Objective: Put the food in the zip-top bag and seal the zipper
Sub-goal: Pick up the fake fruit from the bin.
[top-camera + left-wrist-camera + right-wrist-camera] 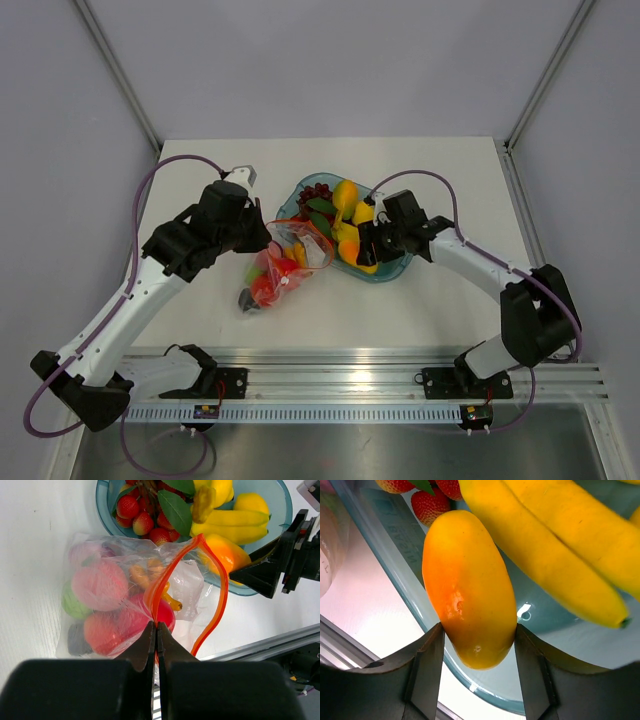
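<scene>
The zip-top bag [197, 587] lies on the table with its mouth held open. Red, pink, green and orange food [100, 585] sits inside it. My left gripper [156, 628] is shut on the left side of the orange-red zipper [218, 582], lifting that edge. In the top view the bag [283, 268] lies just left of the tray, with the left gripper [262, 236] at its upper rim. My right gripper [477, 636] is inside the tray, its fingers pressed against both sides of an orange-yellow mango [469, 587]. In the top view the right gripper [354, 246] is over the tray's right part.
The blue-tinted tray [390, 273] holds bananas [545, 540], strawberries [142, 517], a green leaf [175, 511] and dark grapes [318, 191]. A dark piece [247, 300] lies by the bag's lower corner. The aluminium rail [340, 380] runs along the near edge.
</scene>
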Available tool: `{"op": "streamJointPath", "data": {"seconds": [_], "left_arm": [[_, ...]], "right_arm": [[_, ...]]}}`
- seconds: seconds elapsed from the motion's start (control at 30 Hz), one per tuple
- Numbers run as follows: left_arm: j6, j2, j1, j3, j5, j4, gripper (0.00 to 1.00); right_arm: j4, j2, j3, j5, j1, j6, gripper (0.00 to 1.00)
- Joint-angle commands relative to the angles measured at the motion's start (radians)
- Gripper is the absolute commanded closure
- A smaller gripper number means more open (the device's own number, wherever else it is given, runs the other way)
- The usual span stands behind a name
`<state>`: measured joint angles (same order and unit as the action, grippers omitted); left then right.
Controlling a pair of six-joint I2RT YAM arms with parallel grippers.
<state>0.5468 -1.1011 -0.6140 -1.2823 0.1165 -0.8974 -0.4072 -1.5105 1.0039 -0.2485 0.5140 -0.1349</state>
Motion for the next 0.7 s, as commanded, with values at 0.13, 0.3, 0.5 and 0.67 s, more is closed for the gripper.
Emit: {"op": "streamJointPath", "data": {"seconds": [0.13,0.3,0.5,0.67], "left_arm": [[-0.007,0.004,0.003,-0.017,0.009,0.038,1.00],[-0.007,0.003,0.003,-0.015,0.002,0.043,1.00],[-0.005,-0.002,0.003,-0.011,-0.003,0.051,1.00],[-0.002,-0.008,0.003,-0.009,-0.011,0.055,1.00]], "right_arm": [[-0.103,0.114,0.045,0.095,-0.003,-0.006,0.66],[-0.154,0.199,0.104,0.112,-0.003,-0.017,0.65],[-0.196,0.256,0.199,-0.004,0.003,-0.032,0.66],[-0.214,0.227,0.295,0.001,0.142,-0.032,0.65]]}}
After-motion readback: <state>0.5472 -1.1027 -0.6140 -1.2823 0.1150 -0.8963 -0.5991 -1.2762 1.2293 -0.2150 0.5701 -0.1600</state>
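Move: The right hand already holds the orange-yellow fruit just above the bin floor. The bag's open mouth lies about 13 cm to this hand's left, nearly level fore and aft and roughly 7 cm higher. Bananas lie about 6 cm ahead of it and 5 cm lower; strawberries sit some 11 cm ahead and 13 cm left, also lower. From the left hand, pinching the zip edge, the mouth's middle is about 7 cm right, 2 cm ahead and 5 cm below. Still pinching the fruit by one end, the right hand lifts it about 14 cm almost straight up out of the bin, slowly at first and then fast. It drifts some 2 cm right to begin with, then swings back left by about 3 cm, its fingers tipping up around 15 degrees. The left hand keeps still, holding the bag open by its zip edge. ##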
